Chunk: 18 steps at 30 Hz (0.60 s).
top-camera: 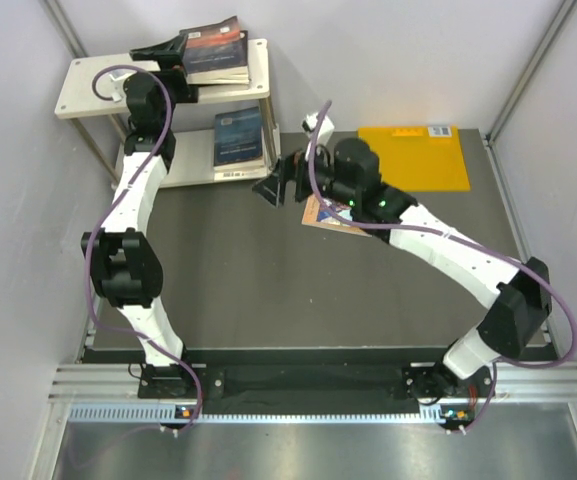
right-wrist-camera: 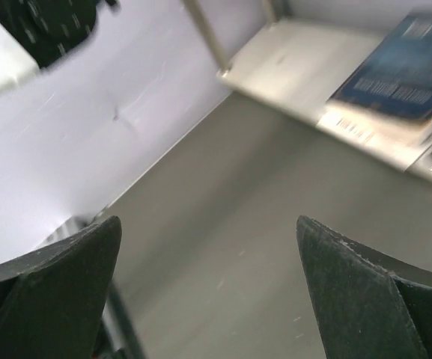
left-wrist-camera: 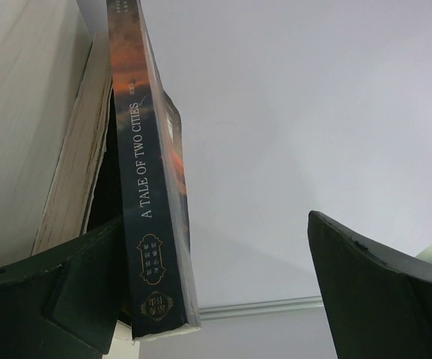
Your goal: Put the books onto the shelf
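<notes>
The shelf [top-camera: 88, 85] stands at the back left. On its top board lies a stack of books [top-camera: 218, 55], with the dark, reddish-glow one on top. My left gripper [top-camera: 180, 66] is open at the stack's left side. In the left wrist view that book's spine [left-wrist-camera: 144, 194] sits beside the left finger [left-wrist-camera: 66, 292], and the right finger is far from it. A dark blue book [top-camera: 238, 135] lies on the lower board. My right gripper [top-camera: 273, 182] hangs open over the table, holding nothing. An orange-brown book [top-camera: 320, 215] lies partly hidden under the right arm.
A large flat orange-yellow sheet [top-camera: 413, 155] lies at the back right of the dark table. White walls close in the left, back and right sides. The right wrist view shows the shelf's lower board [right-wrist-camera: 290, 67], a metal leg [right-wrist-camera: 204, 34] and the blue book [right-wrist-camera: 399, 75].
</notes>
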Motion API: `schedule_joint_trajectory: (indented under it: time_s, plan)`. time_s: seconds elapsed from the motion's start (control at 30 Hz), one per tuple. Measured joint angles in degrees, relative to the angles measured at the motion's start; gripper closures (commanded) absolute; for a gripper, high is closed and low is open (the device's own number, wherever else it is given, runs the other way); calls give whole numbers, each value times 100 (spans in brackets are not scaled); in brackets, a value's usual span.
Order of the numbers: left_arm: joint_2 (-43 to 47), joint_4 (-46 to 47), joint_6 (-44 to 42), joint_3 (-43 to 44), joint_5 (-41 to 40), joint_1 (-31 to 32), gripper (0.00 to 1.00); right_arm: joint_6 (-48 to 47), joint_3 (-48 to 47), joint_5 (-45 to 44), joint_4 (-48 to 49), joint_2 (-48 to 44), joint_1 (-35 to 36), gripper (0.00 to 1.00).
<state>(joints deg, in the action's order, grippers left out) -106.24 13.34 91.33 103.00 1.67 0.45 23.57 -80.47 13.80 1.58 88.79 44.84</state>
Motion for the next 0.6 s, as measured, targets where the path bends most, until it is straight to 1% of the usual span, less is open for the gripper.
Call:
schedule_joint_trajectory:
  time_s: [0.1, 0.2, 0.33, 0.43, 0.5, 0.6]
  plan:
    - [0, 39, -46, -68, 66, 2, 1, -476, -879, -289, -546, 131, -9, 0]
    - [11, 138, -85, -129, 118, 0, 1, -846, -1674, -503, -846, 514, -35, 0]
    - [22, 166, -131, -146, 201, 2, 1, -1189, -2347, -748, -1049, 1161, -50, 0]
    - [22, 166, -149, -146, 306, -59, 2, -1303, -2468, -850, -1073, 1462, -74, 0]
    - [22, 166, -149, -146, 372, -83, 1, -1335, -2500, -931, -1036, 1628, -94, 4]
    - [22, 166, -153, -146, 452, -107, 2, -1342, -2500, -1054, -898, 1797, -153, 3]
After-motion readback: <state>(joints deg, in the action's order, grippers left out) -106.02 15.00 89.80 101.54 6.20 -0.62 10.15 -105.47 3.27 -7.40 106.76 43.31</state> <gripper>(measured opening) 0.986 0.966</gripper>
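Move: The blue book on the lower shelf lies about 25 cm ahead of the right hand, 13 cm to its left and 27 cm below. The book pile on the top board is some 26 cm ahead, 14 cm left and 10 cm higher; the orange book on the table is about 9 cm ahead, 16 cm right and 33 cm below. From the left hand, the blue book is roughly 2 cm back, 12 cm right and 40 cm below. The open right hand arcs about 10 cm forward towards the shelf, rising some 6 cm, then sinking back. ##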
